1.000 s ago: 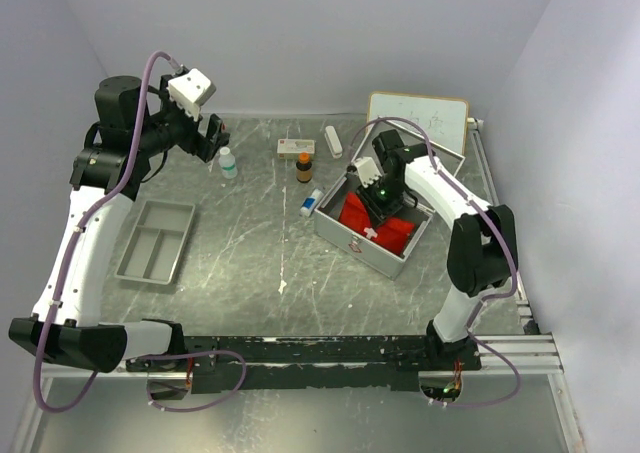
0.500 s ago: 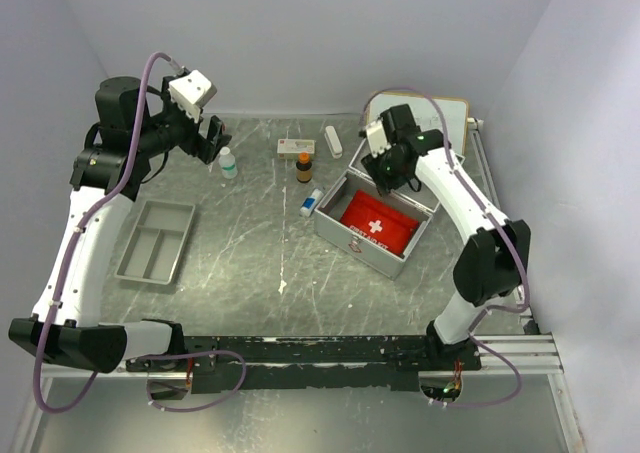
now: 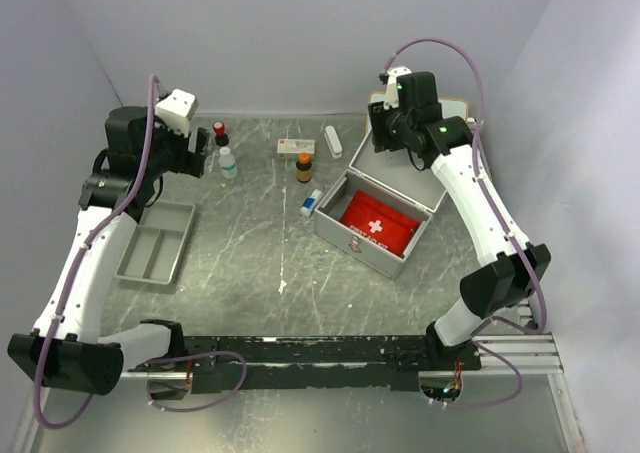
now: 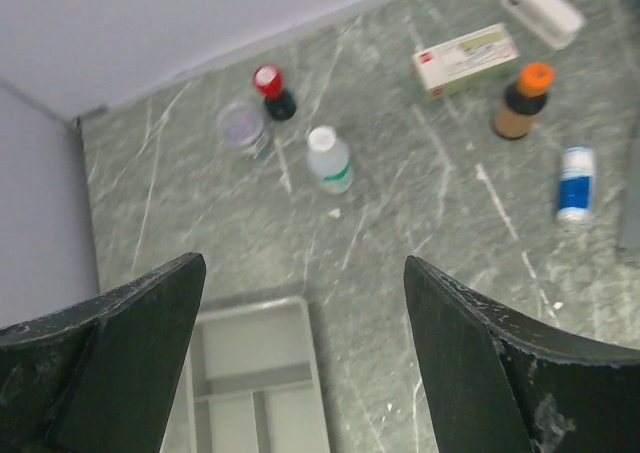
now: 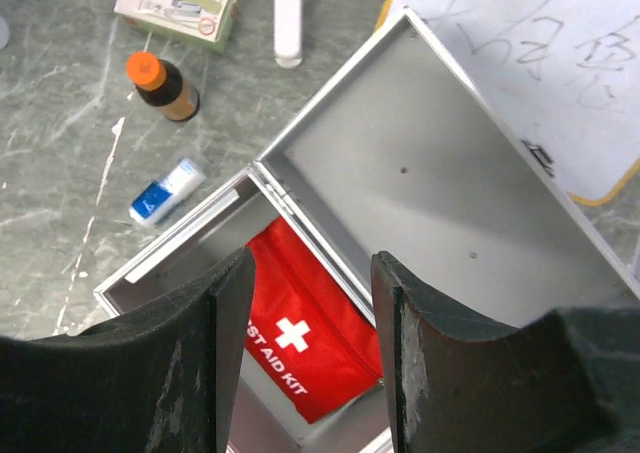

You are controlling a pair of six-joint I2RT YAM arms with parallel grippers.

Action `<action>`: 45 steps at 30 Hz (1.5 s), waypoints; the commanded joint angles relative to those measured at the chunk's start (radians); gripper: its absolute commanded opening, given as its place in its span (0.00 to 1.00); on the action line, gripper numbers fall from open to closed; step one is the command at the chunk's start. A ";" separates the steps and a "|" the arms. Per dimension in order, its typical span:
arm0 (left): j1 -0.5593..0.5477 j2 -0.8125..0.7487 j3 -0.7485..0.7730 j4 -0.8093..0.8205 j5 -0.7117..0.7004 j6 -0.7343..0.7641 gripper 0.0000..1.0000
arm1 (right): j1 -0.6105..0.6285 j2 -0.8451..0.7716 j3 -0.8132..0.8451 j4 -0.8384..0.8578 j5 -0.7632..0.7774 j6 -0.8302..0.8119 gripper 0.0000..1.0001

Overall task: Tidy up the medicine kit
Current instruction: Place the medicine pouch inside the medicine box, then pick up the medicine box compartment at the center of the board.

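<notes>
The medicine kit (image 3: 362,249), a silver case, stands open at the right of the table with its lid (image 5: 430,183) leaning back. A red pouch (image 3: 378,223) with a white cross lies flat inside it. My right gripper (image 3: 392,125) hangs high above the lid's far edge. In the right wrist view the right gripper (image 5: 312,263) is open with nothing between its fingers, and the pouch (image 5: 310,348) shows far below. My left gripper (image 4: 303,263) is wide open and empty, high over the table's far left.
Loose on the table lie a white bottle (image 3: 228,163), a red-capped bottle (image 3: 220,131), an orange-capped brown bottle (image 3: 304,166), a small box (image 3: 296,147), a white tube (image 3: 333,140) and a blue-white tube (image 3: 312,202). A grey divided tray (image 3: 155,241) sits left. A whiteboard (image 5: 540,63) lies behind the case.
My right gripper has let go of the red pouch, opened, and risen out of the case toward the back wall. The left arm has shifted a little left and lower.
</notes>
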 commanded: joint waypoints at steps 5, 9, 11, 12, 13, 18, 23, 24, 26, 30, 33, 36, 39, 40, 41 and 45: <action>0.219 0.024 -0.126 -0.073 -0.085 -0.139 0.91 | 0.094 0.084 0.079 0.018 0.027 0.039 0.51; 0.285 0.054 -0.185 -0.091 -0.067 -0.150 0.91 | 0.103 0.067 0.068 0.015 0.030 0.041 0.51; 0.300 0.059 -0.225 -0.091 -0.021 -0.149 0.91 | 0.103 0.054 0.050 0.015 0.025 0.036 0.51; 0.309 0.065 -0.243 -0.098 -0.001 -0.146 0.90 | 0.103 0.046 0.040 0.014 0.025 0.034 0.51; 0.323 0.067 -0.266 -0.103 0.018 -0.143 0.90 | 0.102 0.039 0.032 0.013 0.024 0.030 0.51; 0.411 0.051 -0.351 -0.121 0.100 -0.095 0.89 | 0.103 0.004 0.001 0.010 0.017 0.002 0.51; 0.484 0.026 -0.439 -0.094 0.210 -0.003 0.87 | 0.103 -0.011 -0.007 0.024 -0.004 -0.039 0.51; 0.495 0.028 -0.449 -0.091 0.240 0.015 0.87 | 0.102 -0.014 -0.008 0.030 -0.006 -0.041 0.50; 0.501 0.044 -0.460 -0.085 0.263 0.045 0.86 | 0.102 -0.015 -0.008 0.033 -0.018 -0.043 0.50; 0.514 0.090 -0.451 -0.088 0.290 0.091 0.84 | 0.102 -0.025 -0.022 0.049 -0.039 -0.033 0.49; 0.515 0.128 -0.444 -0.079 0.291 0.104 0.81 | 0.101 -0.045 -0.036 0.069 -0.047 -0.028 0.48; 0.515 0.173 -0.439 -0.070 0.295 0.115 0.73 | 0.098 -0.059 -0.040 0.068 -0.050 -0.034 0.47; 0.517 0.206 -0.438 -0.058 0.288 0.121 0.67 | 0.092 -0.070 -0.048 0.059 -0.051 -0.052 0.47; 0.516 0.213 -0.437 -0.057 0.280 0.122 0.65 | 0.089 -0.075 -0.053 0.057 -0.050 -0.057 0.48; 0.517 0.217 -0.440 -0.053 0.269 0.123 0.65 | 0.088 -0.080 -0.057 0.056 -0.050 -0.062 0.48; 0.520 0.225 -0.449 -0.036 0.201 0.116 0.64 | 0.078 -0.100 -0.079 0.058 -0.054 -0.075 0.47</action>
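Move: The grey divided tray lies about 6 cm back of the left hand, some 14 cm to its left and 30 cm below. Beyond the tray, measured from the left hand, the white-capped bottle stands about 11 cm ahead and 2 cm to the right, with the red-capped bottle about 17 cm ahead and 1 cm to the right. From the right hand the tray is some 50 cm left, 13 cm back and 27 cm down. Swinging left first, then mostly sinking and drawing back, the left hand drops some 26 cm towards the grey tray, ending low over its near right-hand compartment. The wrist tips down about 40 degrees and the fingers, wide open until late, close partway on nothing. The empty right hand shifts about 4 cm left, high over the open box. ##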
